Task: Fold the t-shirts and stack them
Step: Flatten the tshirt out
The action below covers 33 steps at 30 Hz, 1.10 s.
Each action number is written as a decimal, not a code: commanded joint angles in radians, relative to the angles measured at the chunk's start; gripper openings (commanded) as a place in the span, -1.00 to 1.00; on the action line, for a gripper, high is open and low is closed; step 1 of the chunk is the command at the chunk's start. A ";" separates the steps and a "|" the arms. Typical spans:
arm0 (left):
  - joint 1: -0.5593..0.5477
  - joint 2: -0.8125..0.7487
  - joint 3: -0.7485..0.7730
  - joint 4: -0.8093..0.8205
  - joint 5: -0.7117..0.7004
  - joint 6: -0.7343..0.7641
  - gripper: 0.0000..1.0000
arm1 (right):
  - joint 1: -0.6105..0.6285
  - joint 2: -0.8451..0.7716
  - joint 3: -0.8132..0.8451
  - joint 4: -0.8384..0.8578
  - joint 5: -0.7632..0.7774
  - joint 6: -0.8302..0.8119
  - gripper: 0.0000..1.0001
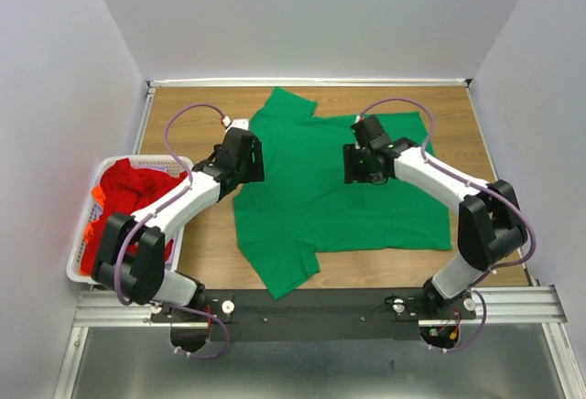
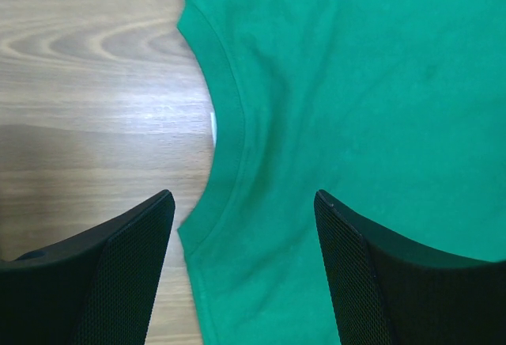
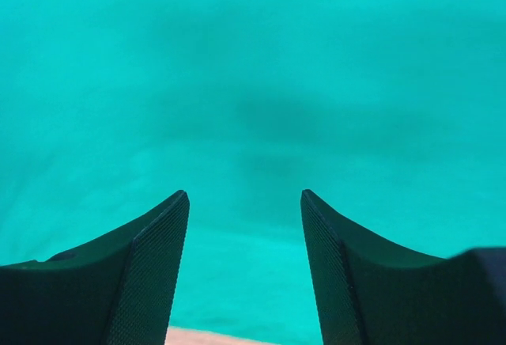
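A bright green t-shirt [image 1: 334,188] lies spread flat on the wooden table, its neck opening toward the left. My left gripper [image 1: 249,159] hovers over that collar [image 2: 229,123], open, one finger over bare wood and the other over cloth [image 2: 243,199]. The right gripper [image 1: 356,165] hangs over the middle of the green shirt, also open with nothing between its fingers [image 3: 243,195]; green cloth [image 3: 253,84] fills almost its whole wrist view. Red and orange t-shirts [image 1: 128,199] are heaped in the white basket at the left.
The white slatted basket [image 1: 81,262] stands at the table's left edge beside the left arm. Bare wood [image 1: 206,243] shows between the basket and the shirt. White walls close in the table at the back and both sides.
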 commanded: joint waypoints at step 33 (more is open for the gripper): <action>0.084 0.659 0.508 0.020 0.078 0.000 0.58 | -0.512 0.463 0.325 0.155 0.057 -0.041 0.38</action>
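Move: From the right hand, the t-shirt's far hem corner lies about 24 cm ahead, 23 cm to the right and 8 cm below; the near hem corner is some 16 cm back and 22 cm right. From the left hand, the far shoulder beside the neckline is about 11 cm ahead, 4 cm right and 10 cm below, with the far sleeve roughly 27 cm ahead and 11 cm right of that hand. Sweeping right and forward with a clockwise turn of nearly 30 degrees, the empty right hand crosses the green t-shirt towards its far hem corner, about 18 cm sideways, sinking 6 cm late on. The left hand drops, then reaches forward about 12 cm towards the far shoulder, drifting right and sinking again. Both grippers stay open, ending close over the cloth; contact can't be seen. ##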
